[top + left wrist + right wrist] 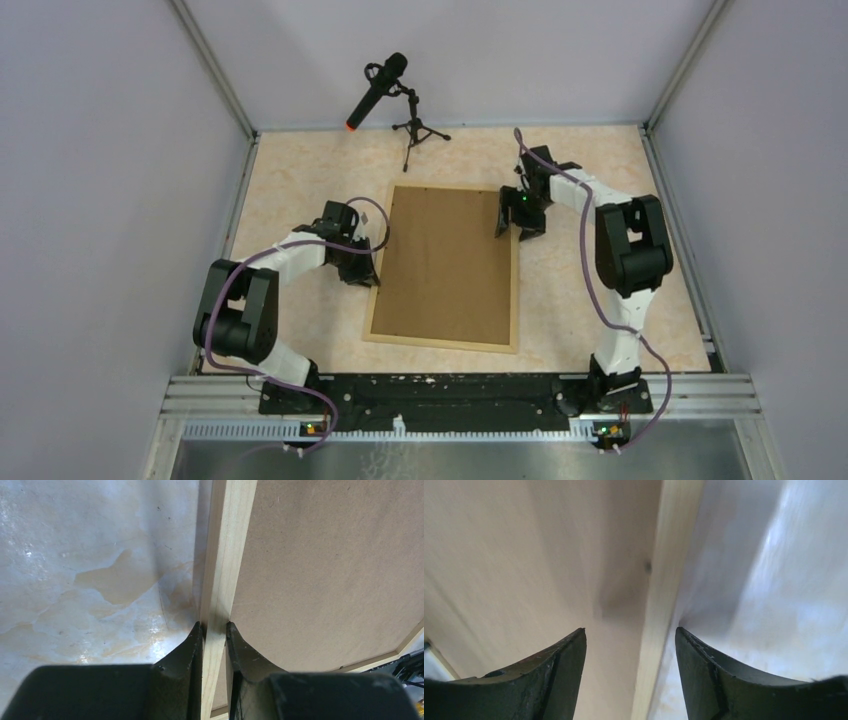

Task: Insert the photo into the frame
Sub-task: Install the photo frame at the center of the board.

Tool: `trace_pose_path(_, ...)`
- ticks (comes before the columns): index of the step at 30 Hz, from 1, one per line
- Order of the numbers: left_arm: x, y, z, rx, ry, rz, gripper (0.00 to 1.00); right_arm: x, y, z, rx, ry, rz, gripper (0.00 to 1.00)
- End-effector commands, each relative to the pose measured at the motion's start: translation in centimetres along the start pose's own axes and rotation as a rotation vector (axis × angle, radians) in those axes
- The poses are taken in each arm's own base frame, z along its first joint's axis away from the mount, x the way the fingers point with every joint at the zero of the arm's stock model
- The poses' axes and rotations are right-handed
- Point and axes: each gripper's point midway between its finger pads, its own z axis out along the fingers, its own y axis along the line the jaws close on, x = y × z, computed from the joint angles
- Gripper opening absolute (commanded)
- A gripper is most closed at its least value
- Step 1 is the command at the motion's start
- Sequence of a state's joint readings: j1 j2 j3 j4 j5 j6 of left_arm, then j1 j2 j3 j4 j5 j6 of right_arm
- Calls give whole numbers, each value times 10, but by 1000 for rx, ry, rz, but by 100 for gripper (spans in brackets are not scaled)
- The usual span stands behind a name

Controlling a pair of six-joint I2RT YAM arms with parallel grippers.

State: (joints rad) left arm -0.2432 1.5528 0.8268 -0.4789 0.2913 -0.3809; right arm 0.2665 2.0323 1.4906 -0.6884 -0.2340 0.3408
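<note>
The frame [440, 343], thin light-wood strips, lies flat in the middle of the table with a plain brown backing board [447, 265] filling it. The photo is hidden. My left gripper [372, 268] is at the frame's left side. In the left wrist view the left gripper [215, 626] is shut on the frame strip [227, 555], one finger on the table side and one on the backing board [325, 570] side. My right gripper [518, 228] hovers at the right side. In the right wrist view the right gripper [630, 629] is open astride the frame strip [669, 570], with nothing gripped.
A black microphone [385, 85] on a small tripod [415, 128] stands at the back of the table. Grey walls enclose the left, right and rear. The arms' base rail [450, 395] runs along the near edge.
</note>
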Motion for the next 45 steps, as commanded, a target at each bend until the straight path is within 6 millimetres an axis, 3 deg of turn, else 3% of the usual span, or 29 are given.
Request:
trace_pose_path(1, 15, 21, 2, -106, 38, -13, 0, 42, -2, -42, -26, 8, -25, 63)
trace_pose_path(6, 16, 21, 3, -102, 43, -15, 0, 84, -7, -47, -70, 19, -22, 44)
trace_pose_path(11, 17, 18, 5, -87, 54, -14, 0, 85, -12, -39, -58, 14, -21, 34)
trace_pose_path(15, 16, 18, 2, -87, 40, -10, 0, 70, -16, -36, -18, -23, -11, 28)
trace_pose_path(19, 14, 18, 1, -92, 29, -8, 0, 63, -17, -33, -6, -36, -5, 27)
trace_pose_path(45, 15, 16, 2, -79, 38, -6, 0, 80, -12, -10, -22, 32, 6, 23)
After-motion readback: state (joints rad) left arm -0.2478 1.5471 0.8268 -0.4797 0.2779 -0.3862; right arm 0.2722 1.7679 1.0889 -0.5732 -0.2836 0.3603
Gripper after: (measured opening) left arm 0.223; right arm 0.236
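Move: The frame's right-hand bar is the thing to grip: its middle lies about 9 cm back from the right hand's open fingers, some 1 cm to the right and 2 cm lower. From the same hand, the brown board's middle is about 16 cm to the left and 9 cm back, and the frame's far bar about 12 cm ahead and 15 cm left. From the left hand, the right bar's middle lies some 34 cm right and 4 cm ahead, about level in height. The frame's right bar gets pinched near mid-length by the right hand, which sweeps quickly back along it about 11 cm, eases some 2 cm forward again and settles about 1.5 cm lower as its fingers close from well open onto the bar's two sides. The left hand stays put, still pinching the left bar. ##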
